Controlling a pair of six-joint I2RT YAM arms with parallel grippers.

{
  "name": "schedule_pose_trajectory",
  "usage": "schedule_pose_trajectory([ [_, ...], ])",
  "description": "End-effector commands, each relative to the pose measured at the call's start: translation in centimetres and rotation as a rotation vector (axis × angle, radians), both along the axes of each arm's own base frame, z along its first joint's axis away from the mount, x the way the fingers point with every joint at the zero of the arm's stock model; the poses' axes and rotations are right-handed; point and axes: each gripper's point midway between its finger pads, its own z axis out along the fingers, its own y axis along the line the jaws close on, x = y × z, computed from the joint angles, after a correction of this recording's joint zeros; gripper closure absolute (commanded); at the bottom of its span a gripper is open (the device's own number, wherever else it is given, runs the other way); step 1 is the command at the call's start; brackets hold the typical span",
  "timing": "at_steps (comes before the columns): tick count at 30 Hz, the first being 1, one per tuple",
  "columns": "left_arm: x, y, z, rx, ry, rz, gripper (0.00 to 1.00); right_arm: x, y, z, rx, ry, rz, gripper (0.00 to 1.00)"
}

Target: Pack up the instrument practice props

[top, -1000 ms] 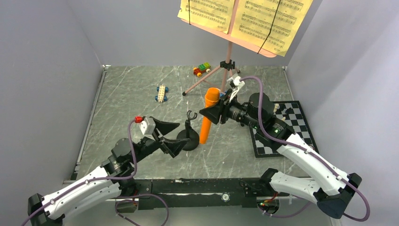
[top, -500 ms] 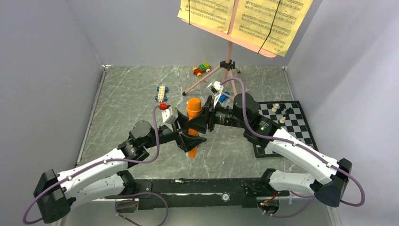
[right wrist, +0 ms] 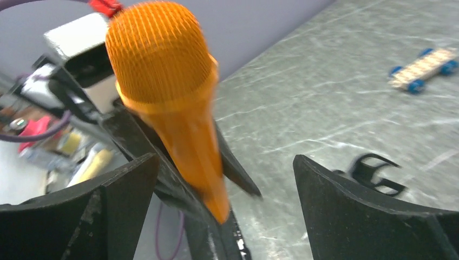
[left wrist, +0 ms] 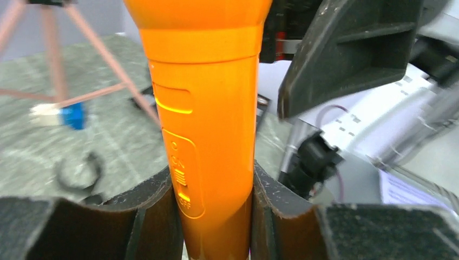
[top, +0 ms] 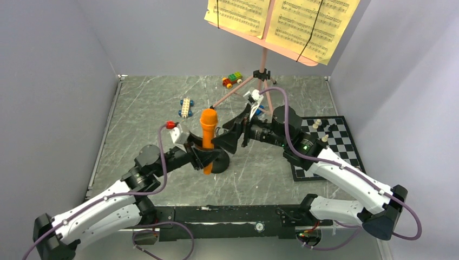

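Note:
The orange toy microphone (top: 208, 134) stands upright above the table, mesh head up, and my left gripper (top: 207, 157) is shut on its lower handle. In the left wrist view both fingers press the handle (left wrist: 208, 108) beside its on/off switch. My right gripper (top: 227, 138) is open just right of the microphone (right wrist: 162, 81), jaws wide and not touching it. The black mic stand (top: 222, 162) sits below, partly hidden; its clip (right wrist: 376, 172) shows. At the back, the pink music stand (top: 263, 62) carries the yellow sheet-music pages (top: 281, 21).
Two block toy cars (top: 186, 107) (top: 232, 80) lie on the far part of the table, and a small blue block (left wrist: 70, 115) by the tripod legs. The chessboard (top: 330, 146) with pieces lies on the right, under my right arm. Grey walls enclose three sides.
The right gripper, which held the microphone, has opened and let go. The left gripper has closed on the handle and now holds the microphone, a little further left than before.

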Motion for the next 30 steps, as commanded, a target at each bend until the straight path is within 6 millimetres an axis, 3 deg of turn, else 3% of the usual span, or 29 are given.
schedule_pose_trajectory([
  [1, 4.7, 5.6, -1.8, 0.059, 0.091, 0.334, 1.00, 3.6, -3.9, 1.2, -0.008, -0.029, -0.221, 0.00],
  [4, 8.9, 11.4, -5.3, 0.127, 0.296, 0.596, 1.00, 5.5, -5.7, -0.3, -0.036, 0.000, -0.307, 0.00],
  [9, 14.1, 22.6, -11.3, 0.224, 0.668, 1.070, 1.00, 6.9, -6.8, -1.7, -0.066, 0.020, -0.403, 0.00],
  [15, 18.3, 32.2, -15.8, 0.152, 0.920, 1.386, 1.00, 7.0, -8.3, -2.2, -0.046, 0.039, -0.483, 0.00],
  [23, 20.2, 40.5, -19.7, 0.218, 1.104, 1.552, 1.00, 5.8, -10.4, -2.8, -0.065, 0.021, -0.521, 0.00],
  [30, 22.2, 42.5, -22.7, 0.327, 1.172, 1.498, 0.96, 5.4, -10.9, -2.6, -0.074, 0.008, -0.522, 0.00],
])
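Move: The orange microphone is already in the left hand's fingers; the clear patch of table by the left edge, where it goes, lies about 22 cm ahead of that hand, 45 cm to its left and 30 cm below. The empty mic stand is about 9 cm ahead, straight in line and 20 cm lower; the blue-wheeled toy car some 38 cm ahead and 15 cm left, on the table. From the right hand the microphone is roughly 7 cm left, 2 cm back and level, the patch about 52 cm left, 20 cm ahead and 35 cm below. The microphone, still gripped by the left hand, is swept fast away from the mic stand towards the clear left side of the table, some 42 cm left, 21 cm forward and 23 cm down, while the wrist swings counter-clockwise and tips over until the fingers point steeply down and forward. The right hand, already open, backs off about 10 cm to the right and a little forward. ##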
